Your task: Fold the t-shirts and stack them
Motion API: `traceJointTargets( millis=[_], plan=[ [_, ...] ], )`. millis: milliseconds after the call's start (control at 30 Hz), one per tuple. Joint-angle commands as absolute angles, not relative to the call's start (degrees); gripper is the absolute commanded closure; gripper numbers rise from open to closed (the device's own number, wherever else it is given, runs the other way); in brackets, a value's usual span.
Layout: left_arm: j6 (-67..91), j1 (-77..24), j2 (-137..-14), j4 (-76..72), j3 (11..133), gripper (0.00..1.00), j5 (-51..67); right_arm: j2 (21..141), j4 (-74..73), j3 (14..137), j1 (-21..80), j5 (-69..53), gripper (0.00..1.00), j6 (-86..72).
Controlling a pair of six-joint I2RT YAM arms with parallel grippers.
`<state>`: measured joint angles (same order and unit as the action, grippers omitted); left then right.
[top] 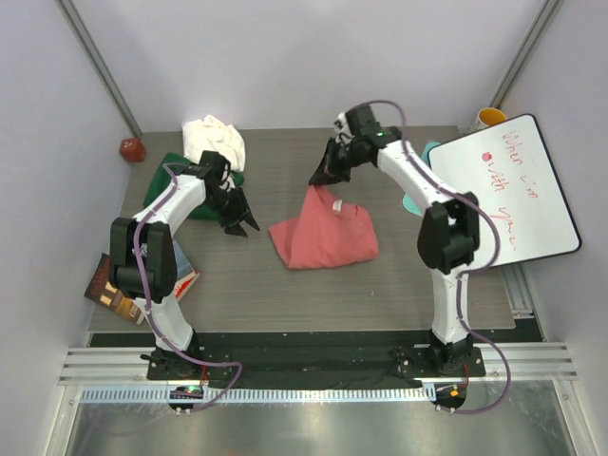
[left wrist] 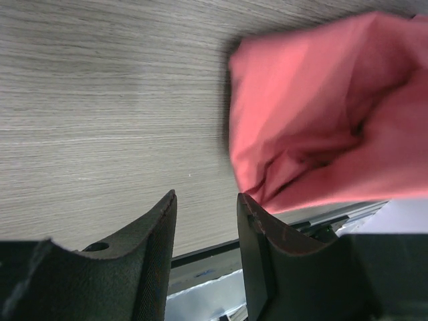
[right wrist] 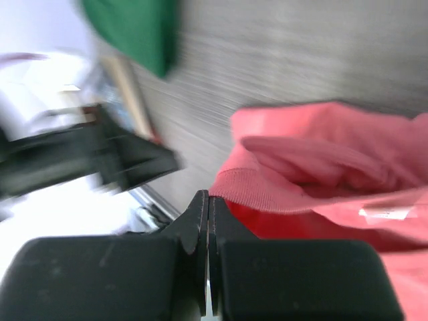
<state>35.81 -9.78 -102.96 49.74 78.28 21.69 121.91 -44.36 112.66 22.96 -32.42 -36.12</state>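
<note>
The salmon-pink t-shirt [top: 325,233] lies crumpled mid-table, its far corner drawn up into a peak. My right gripper [top: 321,177] is at that peak, shut on the ribbed collar edge [right wrist: 267,194], which meets its fingertips [right wrist: 208,195]. My left gripper [top: 241,224] stands open over bare table just left of the pink shirt [left wrist: 321,114], with nothing between its fingers [left wrist: 206,195]. The dark green t-shirt [top: 174,182] lies at the back left, with the cream-white t-shirt [top: 215,142] bunched on its far edge. A green corner [right wrist: 137,30] shows in the right wrist view.
A whiteboard [top: 524,190] leans at the right edge, with a yellow cup [top: 491,118] behind it and a teal item [top: 415,201] beside it. Glossy books [top: 119,285] lie at the left edge. A small red object [top: 131,148] sits at the back left corner.
</note>
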Motion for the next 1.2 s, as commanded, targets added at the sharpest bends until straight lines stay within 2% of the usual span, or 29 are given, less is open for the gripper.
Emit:
traceJointTargets(
  millis=[0, 533, 933, 1133, 1167],
  plan=[
    [36.12, -9.93, -103.71, 47.99, 79.54, 0.58, 23.73, 111.72, -41.49, 114.43, 18.12, -37.69, 0.99, -39.37],
    [34.45, -10.11, -106.87, 49.13, 86.39, 0.59, 21.18, 111.71, -39.91, 140.09, 16.70, -47.98, 0.99, -50.44],
    [35.42, -10.02, -108.28, 48.52, 92.37, 0.57, 19.07, 103.89, -35.60, 140.98, 16.35, -49.66, 0.99, -54.05],
    [35.51, -10.02, -108.11, 48.95, 92.63, 0.54, 18.37, 91.87, -38.49, 122.72, 13.10, -42.37, 0.99, -50.37],
    [35.07, -10.02, -108.19, 49.22, 92.72, 0.54, 18.46, 90.89, -43.02, 120.87, 11.70, -38.53, 0.99, -48.45]
  ],
)
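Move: The right hand already pinches the raised edge of the red t-shirt some 15 cm above the table; the middle of the shirt's body, still on the table, lies about 14 cm below this hand, 8 cm back and 2 cm right. Counted from the right hand, the green t-shirt is roughly 32 cm left and 5 cm ahead, the white t-shirt 29 cm left and 20 cm ahead, and the turquoise mat 26 cm right and 8 cm ahead. From the left hand, the red shirt's middle is about 20 cm right, level ahead and 7 cm lower. Keeping its pinch, the right hand hauls the red t-shirt up about 31 cm, fast at first with a short swing to the right that partly comes back, then slower, ending with a drift back and right, while the wrist tilts some 35 degrees so the fingers come nearly level, pointing left and a little forward. Meanwhile the empty left hand, beside the shirt and staying part open, eases about 6 cm forward and a little up, its fingers tipping slightly outward. ##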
